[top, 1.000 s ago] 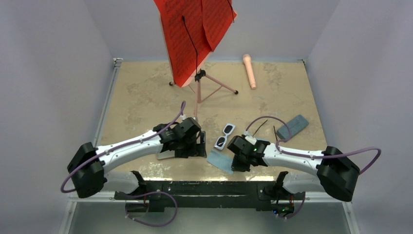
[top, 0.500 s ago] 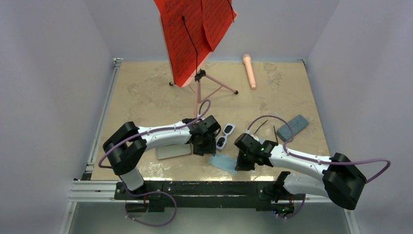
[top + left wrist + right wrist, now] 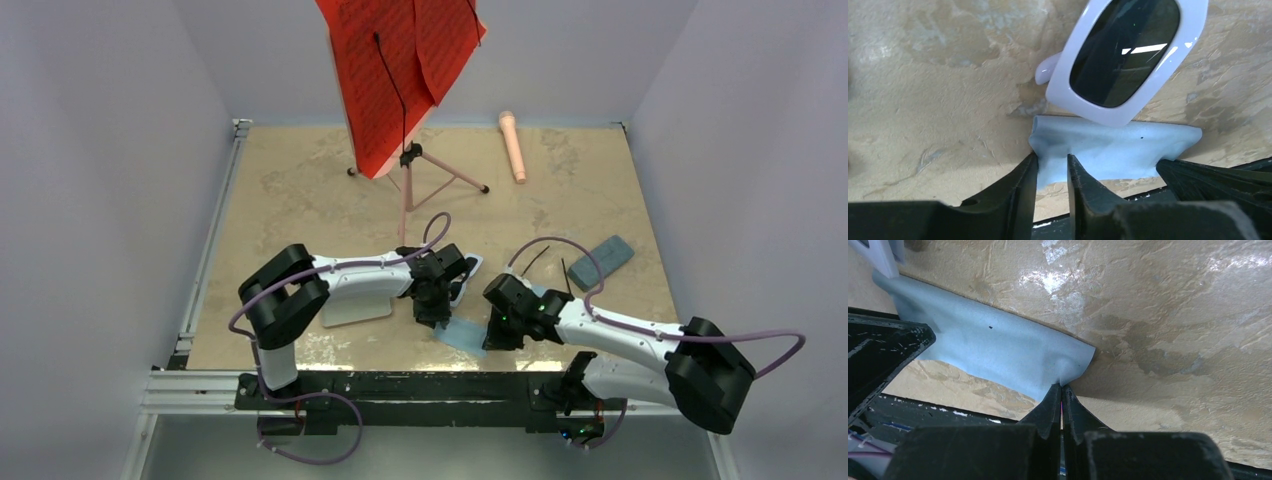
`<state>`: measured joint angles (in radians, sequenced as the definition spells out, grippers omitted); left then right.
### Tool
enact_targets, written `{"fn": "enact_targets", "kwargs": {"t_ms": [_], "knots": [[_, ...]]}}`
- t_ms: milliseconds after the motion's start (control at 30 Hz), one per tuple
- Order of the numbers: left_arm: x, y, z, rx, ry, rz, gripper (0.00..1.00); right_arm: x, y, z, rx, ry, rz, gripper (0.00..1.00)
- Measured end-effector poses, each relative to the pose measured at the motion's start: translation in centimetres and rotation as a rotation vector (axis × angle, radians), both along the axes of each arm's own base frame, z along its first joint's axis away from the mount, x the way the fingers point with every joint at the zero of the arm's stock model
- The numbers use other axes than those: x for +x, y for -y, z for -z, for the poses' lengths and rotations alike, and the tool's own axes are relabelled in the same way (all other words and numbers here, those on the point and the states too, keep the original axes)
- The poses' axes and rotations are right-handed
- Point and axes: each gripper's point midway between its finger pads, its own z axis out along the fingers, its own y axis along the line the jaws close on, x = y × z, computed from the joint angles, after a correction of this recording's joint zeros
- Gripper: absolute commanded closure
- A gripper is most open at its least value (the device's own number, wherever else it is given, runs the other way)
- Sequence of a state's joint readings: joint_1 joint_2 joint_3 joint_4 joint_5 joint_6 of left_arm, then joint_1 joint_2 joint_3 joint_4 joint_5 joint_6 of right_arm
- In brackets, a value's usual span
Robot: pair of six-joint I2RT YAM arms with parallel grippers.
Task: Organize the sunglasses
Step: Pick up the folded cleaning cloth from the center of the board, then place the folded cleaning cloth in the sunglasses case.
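The white-framed sunglasses [image 3: 1125,50] lie on the table with one dark lens up, touching the far edge of a light blue cloth [image 3: 1108,150]. From above only a sliver of the sunglasses [image 3: 470,266] shows past the left wrist. My left gripper [image 3: 1053,157] straddles the cloth's left corner, its jaws a narrow gap apart. My right gripper [image 3: 1062,386] is shut on the opposite corner of the cloth [image 3: 993,355] [image 3: 460,333], which lies between the two grippers. Thin black arms [image 3: 535,260] of the black sunglasses poke out beyond the right wrist; the lenses are hidden.
A pale grey case [image 3: 355,308] lies under the left forearm. A grey-blue flat case [image 3: 601,259] rests at the right. A music stand with red sheets [image 3: 400,80] stands at the back, its tripod legs [image 3: 440,180] on the table. A pink stick-shaped object [image 3: 512,145] lies far back.
My left arm swung right from over the pale grey case to the cloth's left corner, and its jaws narrowed. The right gripper stayed shut on the cloth, shifting slightly.
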<state>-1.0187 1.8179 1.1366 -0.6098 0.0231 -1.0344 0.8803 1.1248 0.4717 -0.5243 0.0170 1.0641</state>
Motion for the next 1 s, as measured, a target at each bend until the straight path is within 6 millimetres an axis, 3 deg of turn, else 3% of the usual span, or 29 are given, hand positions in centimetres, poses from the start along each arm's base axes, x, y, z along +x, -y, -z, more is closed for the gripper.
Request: {"fn": "enact_targets", "kwargs": {"t_ms": [133,433,567,767,900,1000], "knots": [[-0.1,0.5,0.2,0.006,-0.011,-0.009,1.00,0.0,0.0,0.0,0.015,0.007,-0.003,1.00],[-0.1,0.4,-0.1,0.019,0.007,-0.017,1.00,0.2,0.0,-0.4,0.018,0.068,-0.116,1.00],[-0.2,-0.8,-2.3,-0.008,0.064,-0.040,1.00,0.6,-0.9,-1.9,0.044,0.136,-0.213,1.00],[0.1,-3.4,-8.5,-0.108,0.204,-0.095,1.00,1.1,-7.6,-7.4,0.160,0.254,-0.447,1.00],[0.4,-7.1,-9.1,-0.057,0.242,-0.175,1.00,2.6,-13.0,-10.7,0.217,0.320,-0.538,1.00],[0.2,-11.8,-8.1,0.034,0.251,-0.258,1.00,4.0,-15.8,-11.8,0.226,0.349,-0.565,1.00]]}}
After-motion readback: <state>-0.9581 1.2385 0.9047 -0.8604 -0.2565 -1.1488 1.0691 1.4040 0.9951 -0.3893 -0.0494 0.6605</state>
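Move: The folded cloth's middle lies about 5 cm right and 3 cm back of the left hand, and about 5 cm left and 2 cm ahead of the right, which already pinches its right end. From the left hand, the white sunglasses are about 9 cm ahead and 6 right, the tripod foot 6 ahead and 8 left, the open case 3 ahead and 16 left; all are just below. Left hand pinches the cloth's free end; both then lift it about 10 cm, leftwards towards the case. ##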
